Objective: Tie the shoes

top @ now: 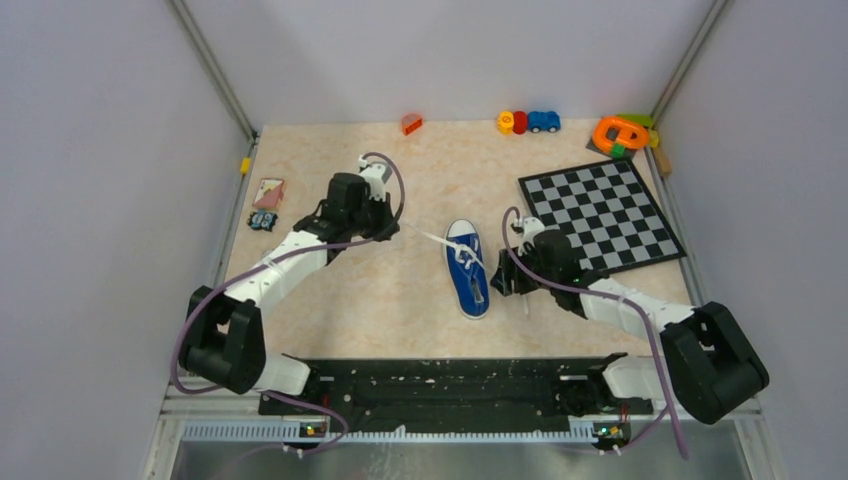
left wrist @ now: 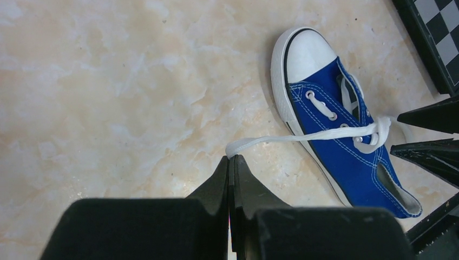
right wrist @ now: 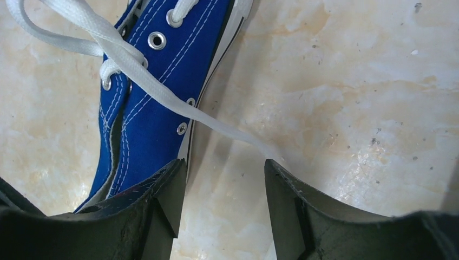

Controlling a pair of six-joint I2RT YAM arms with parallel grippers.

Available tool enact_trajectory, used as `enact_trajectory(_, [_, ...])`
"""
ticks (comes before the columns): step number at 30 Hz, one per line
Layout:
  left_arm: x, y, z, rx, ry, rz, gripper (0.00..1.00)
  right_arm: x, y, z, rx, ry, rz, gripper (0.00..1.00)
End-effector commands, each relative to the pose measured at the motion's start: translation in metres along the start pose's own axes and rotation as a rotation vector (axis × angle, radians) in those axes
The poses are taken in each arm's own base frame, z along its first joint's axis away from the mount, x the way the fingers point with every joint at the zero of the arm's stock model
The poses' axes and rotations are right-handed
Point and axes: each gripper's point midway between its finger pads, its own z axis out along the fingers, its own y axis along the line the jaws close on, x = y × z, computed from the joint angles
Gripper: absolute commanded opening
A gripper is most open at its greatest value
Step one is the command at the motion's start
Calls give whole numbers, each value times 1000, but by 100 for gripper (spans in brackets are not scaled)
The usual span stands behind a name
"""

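Observation:
The blue sneaker point(top: 467, 268) lies mid-table, its white toe cap pointing to the back. My left gripper point(top: 398, 228) is to its left, shut on the end of a white lace point(top: 432, 240) that runs taut from it to the shoe. In the left wrist view the shut fingertips point(left wrist: 233, 158) pinch the lace end point(left wrist: 292, 138), and the lace crosses the sneaker point(left wrist: 341, 146) at a simple knot. My right gripper point(top: 500, 283) is open beside the shoe's right side. In the right wrist view it point(right wrist: 224, 168) stands over bare table, with the other lace end point(right wrist: 227, 125) lying loose just ahead of its fingers.
A chessboard point(top: 600, 213) lies at the right, close behind the right arm. Toy cars point(top: 528, 122), an orange toy point(top: 620, 132) and a red piece point(top: 411, 124) line the back edge. A card point(top: 268, 192) and a small toy car point(top: 263, 221) sit at the left.

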Motion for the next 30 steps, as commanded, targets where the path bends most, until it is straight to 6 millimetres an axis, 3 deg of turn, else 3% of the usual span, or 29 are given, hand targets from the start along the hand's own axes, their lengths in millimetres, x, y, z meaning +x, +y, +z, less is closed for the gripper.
enact_trajectory(1, [-11, -5, -7, 38, -66, -11, 0, -34, 14, 2, -28, -84, -44, 57])
enact_trajectory(9, [-3, -3, 1, 50, -32, 0, 0, -58, 31, 8, -127, -155, -227, 52])
enact_trajectory(19, [4, 3, 3, 33, -24, -13, 0, -71, 49, 22, -232, -199, -235, 44])
enact_trajectory(26, [5, 3, 1, 35, -26, -8, 0, -68, 49, 29, -234, -172, -211, 28])
enact_trajectory(27, [6, 3, 0, 33, -26, -7, 0, -68, 48, 29, -232, -172, -209, 23])
enact_trajectory(29, [8, 6, 0, 21, -25, -7, 0, -69, 45, 28, -212, -167, -202, 1])
enact_trajectory(30, [8, 8, -1, 11, -27, -8, 0, -69, 42, 26, -189, -166, -196, 0])
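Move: The stretch of white lace just right of the knot lies about 5 cm to the right hand's left, 3 cm ahead and 2 cm above its open fingers. The knot is some 9 cm left and 6 cm ahead of that hand; the blue shoe's middle is about 8 cm left and 3 cm ahead, at nearly its height. From the left hand, which holds the other lace, that stretch is some 20 cm right, 8 cm back and 8 cm lower. Leftward and forward, rising a little, the right hand travels about 6 cm in over the shoe's right side towards the knot, turning some 10 degrees counter-clockwise and tipping its fingers up about as much. Its half-open fingers close on the way, most sharply at the end, and pinch the lace beside the knot. The left hand keeps its pinch on the other lace, sinking about 1.5 cm. ##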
